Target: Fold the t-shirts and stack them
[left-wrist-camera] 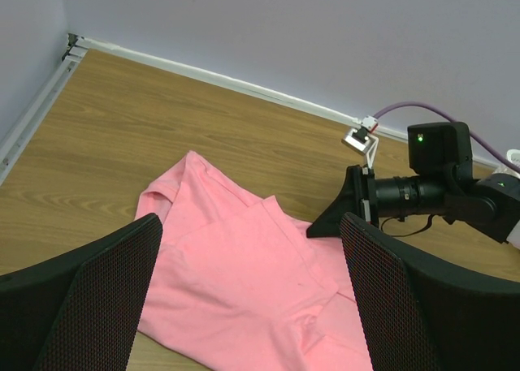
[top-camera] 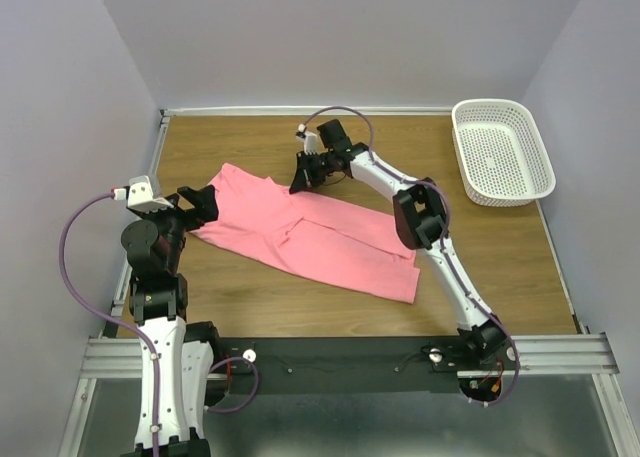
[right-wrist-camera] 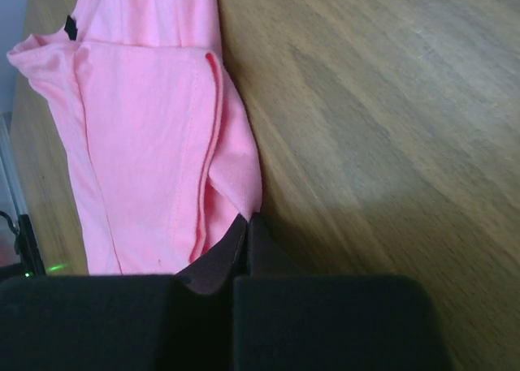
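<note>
A salmon-pink t-shirt [top-camera: 310,232] lies partly folded on the wooden table, stretching from back left to front right. My right gripper [top-camera: 300,182] is at its far edge, jaws shut on a pinch of the cloth's hem. The right wrist view shows the pinched fold of the t-shirt [right-wrist-camera: 146,127] right at the right gripper's [right-wrist-camera: 248,218] tips, and a small dark neck label [right-wrist-camera: 71,26] farther off. My left gripper [top-camera: 205,202] hovers over the shirt's left end, wide open. In the left wrist view the t-shirt [left-wrist-camera: 244,282] lies below the left gripper [left-wrist-camera: 250,225], nothing held.
A white mesh basket [top-camera: 500,152] stands at the back right corner. Grey walls close the table on three sides, with a white strip [left-wrist-camera: 244,83] along the back edge. The right arm's camera and cable [left-wrist-camera: 431,156] sit just beyond the shirt.
</note>
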You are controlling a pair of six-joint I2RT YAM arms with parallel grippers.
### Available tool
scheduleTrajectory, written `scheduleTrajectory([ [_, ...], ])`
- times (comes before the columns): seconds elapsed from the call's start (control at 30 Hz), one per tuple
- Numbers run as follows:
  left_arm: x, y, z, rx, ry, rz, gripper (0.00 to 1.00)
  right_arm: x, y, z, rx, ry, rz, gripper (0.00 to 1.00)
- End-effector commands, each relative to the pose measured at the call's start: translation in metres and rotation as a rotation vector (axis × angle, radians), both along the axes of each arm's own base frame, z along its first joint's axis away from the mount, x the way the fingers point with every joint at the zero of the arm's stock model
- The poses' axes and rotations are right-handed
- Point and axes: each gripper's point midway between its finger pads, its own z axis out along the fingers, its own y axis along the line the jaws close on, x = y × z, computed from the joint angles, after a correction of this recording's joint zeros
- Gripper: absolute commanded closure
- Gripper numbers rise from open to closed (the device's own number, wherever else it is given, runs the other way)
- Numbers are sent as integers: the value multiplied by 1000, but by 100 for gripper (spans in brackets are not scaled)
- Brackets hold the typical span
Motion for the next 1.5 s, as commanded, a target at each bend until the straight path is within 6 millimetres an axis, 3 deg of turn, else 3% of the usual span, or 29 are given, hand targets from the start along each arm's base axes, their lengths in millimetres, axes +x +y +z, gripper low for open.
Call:
scheduleTrajectory([
  [0.0,0,-4,-1,8,-8,-29,2,43,-27,-21,-72,-18,-182,99],
  [0.07,0,-4,-2,10,-7,-29,2,64,-41,-15,-78,-41,-253,99],
  [0.2,2,-6,-6,-1,5,-40,2,106,-100,-10,-100,-56,-399,99],
  [0.27,6,-7,-10,-11,24,-49,2,112,-123,-12,-108,-41,-444,99],
  [0.3,8,-8,-14,-20,39,-55,2,116,-145,-20,-120,-15,-482,98],
  [0.33,8,-8,-14,-23,38,-56,2,123,-153,-12,-108,-28,-499,96],
  [0.43,16,-15,-35,-94,111,-89,2,121,-183,-12,-110,-14,-507,73],
  [0.47,18,-18,-38,-112,114,-103,2,115,-190,-16,-120,-1,-504,58],
  [0.5,21,-20,-42,-132,122,-116,2,116,-198,-4,-122,-37,-495,51],
  [0.57,29,-28,-64,-210,183,-145,3,108,-213,10,-157,-94,-475,38],
  [0.67,40,-46,-94,-258,284,-173,5,101,-229,28,-225,-186,-467,31],
  [0.7,44,-56,-98,-273,296,-188,6,92,-237,27,-255,-213,-435,29],
  [0.73,48,-76,-108,-266,335,-215,6,85,-237,53,-235,-268,-403,27],
  [0.77,52,-90,-106,-270,330,-238,7,70,-242,50,-259,-308,-329,25],
  [0.8,55,-99,-109,-267,344,-251,6,69,-239,73,-236,-377,-287,25],
  [0.83,63,-111,-119,-262,380,-253,7,42,-236,88,-204,-429,-183,25],
  [0.9,77,-114,-126,-260,398,-231,6,12,-231,100,-153,-467,-76,24],
  [0.93,90,-115,-119,-254,383,-218,7,-11,-232,94,-145,-448,-38,24],
  [0.97,103,-109,-139,-237,431,-163,6,-27,-231,115,-109,-500,2,24],
  [1.0,114,-106,-141,-228,430,-140,7,-39,-230,123,-91,-514,23,24],
  [1.03,134,-105,-151,-210,452,-113,7,-56,-232,114,-87,-488,38,24],
  [1.07,145,-106,-155,-200,468,-111,7,-67,-230,134,-55,-521,49,24],
  [1.1,155,-108,-160,-188,484,-113,9,-75,-230,138,-39,-521,56,24],
  [1.13,179,-111,-168,-173,504,-110,9,-87,-228,136,-14,-494,69,24],
  [1.17,188,-111,-176,-164,535,-105,11,-94,-228,148,2,-513,68,24],
  [1.3,242,-109,-202,-179,595,-114,21,-114,-227,163,46,-515,78,24],
  [1.33,239,-106,-207,-176,617,-108,21,-117,-228,164,47,-516,77,24],
  [1.37,255,-104,-210,-169,620,-94,22,-120,-228,165,50,-517,80,24],
  [1.47,277,-99,-218,-158,648,-97,29,-124,-229,166,48,-531,82,24],
])
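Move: The right fingertips, just above the table, already pinch the far edge of the pink t-shirt, whose middle lies about 12 cm back and 2 cm right of them. The spot the edge is taken to is bare table some 12 cm ahead and 15 cm right; the white basket stands about 50 cm right and 9 cm ahead. From the open left hand, the shirt's left end is roughly 12 cm ahead, 3 cm right and 26 cm below. Forward and right, low along the table, the right hand drags the pinched shirt edge towards the basket side, turning about 30 degrees clockwise, then opens, lets go and backs away some 20 cm, rising as it goes. The left hand, open, first sinks and shifts right, then reaches forward about 25 cm, tipping down and narrowing a little as it nears the shirt's collar end. ##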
